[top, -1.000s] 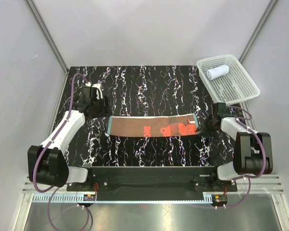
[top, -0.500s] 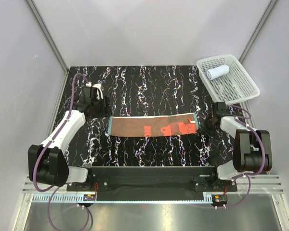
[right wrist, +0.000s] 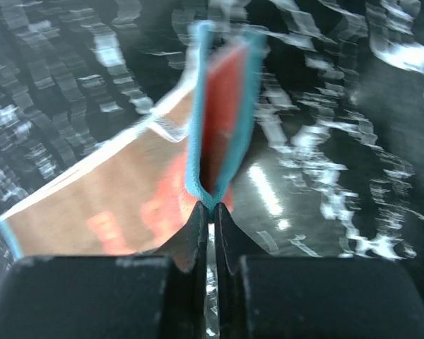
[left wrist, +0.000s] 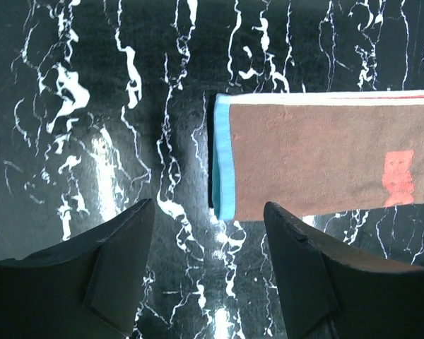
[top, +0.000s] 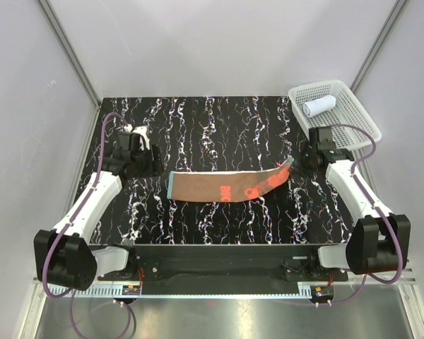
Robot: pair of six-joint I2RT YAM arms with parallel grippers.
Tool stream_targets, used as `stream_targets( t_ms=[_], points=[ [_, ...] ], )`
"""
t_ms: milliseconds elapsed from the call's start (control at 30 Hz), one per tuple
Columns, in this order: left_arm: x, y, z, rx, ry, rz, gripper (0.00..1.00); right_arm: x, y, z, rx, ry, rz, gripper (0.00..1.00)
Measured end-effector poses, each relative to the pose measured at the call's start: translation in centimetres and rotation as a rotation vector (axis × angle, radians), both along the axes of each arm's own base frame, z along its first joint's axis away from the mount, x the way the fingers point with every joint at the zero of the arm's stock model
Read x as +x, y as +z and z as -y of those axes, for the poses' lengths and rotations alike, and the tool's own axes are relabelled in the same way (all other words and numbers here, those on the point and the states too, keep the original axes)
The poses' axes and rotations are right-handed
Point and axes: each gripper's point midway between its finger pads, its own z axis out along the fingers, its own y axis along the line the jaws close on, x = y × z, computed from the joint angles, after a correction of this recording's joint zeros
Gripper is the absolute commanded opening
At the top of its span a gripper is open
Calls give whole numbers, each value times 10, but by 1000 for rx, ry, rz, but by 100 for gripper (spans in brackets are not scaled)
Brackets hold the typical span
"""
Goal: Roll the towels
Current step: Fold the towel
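The orange-red towel (top: 226, 186) with teal edging lies stretched across the middle of the black marbled table, brown side up. My right gripper (top: 291, 165) is shut on its right end and holds that teal edge (right wrist: 212, 191) lifted off the table, folded between the closed jaws. My left gripper (top: 150, 164) stands open just left of the towel's left teal edge (left wrist: 225, 159), apart from it, with only bare table between its fingers (left wrist: 297, 247). The white towel (top: 319, 106) is a short roll inside the basket.
A white mesh basket (top: 353, 131) sits at the table's far right corner, just behind my right arm. The black table (top: 212, 127) ends at grey walls left, right and back. The arm bases stand along the near edge.
My right gripper shut on the towel's right end, lifted it and pulled it back. The whole towel slid slightly right. My left gripper stayed almost in place.
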Motion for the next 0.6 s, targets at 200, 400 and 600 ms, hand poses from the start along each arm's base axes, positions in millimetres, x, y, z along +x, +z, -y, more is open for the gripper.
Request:
stream_targets(
  t_ms=[200,400,600],
  points=[
    [-1,1,-3,11,11,7,68,16,47,-74,2,188,86,0],
    [0,3,-6,24,24,15,68,18,57,-151,19,350,89,0],
    [1,8,-14,51,53,39,69,21,62,-226,28,483,93,0]
  ],
)
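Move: The right hand already holds the towel's right end up in its shut fingers. The towel's left end, with the blue edge, lies about 43 cm to this hand's left, 3 cm back and 11 cm below; the red lettering on the towel is some 24 cm left and 5 cm back, and the white basket's middle about 17 cm right and 23 cm ahead. From the open left hand that blue-edged end is roughly 3 cm right, 1 cm back and 13 cm below. Leftwards in one quick sweep of about 23 cm, the right hand carries the pinched right end of the towel above the part still lying flat, towards the blue-edged left end. It climbs some 6 cm, nearly all of it early in the sweep, while the wrist turns counter-clockwise nearly 30 degrees and the fingers keep their hold. ##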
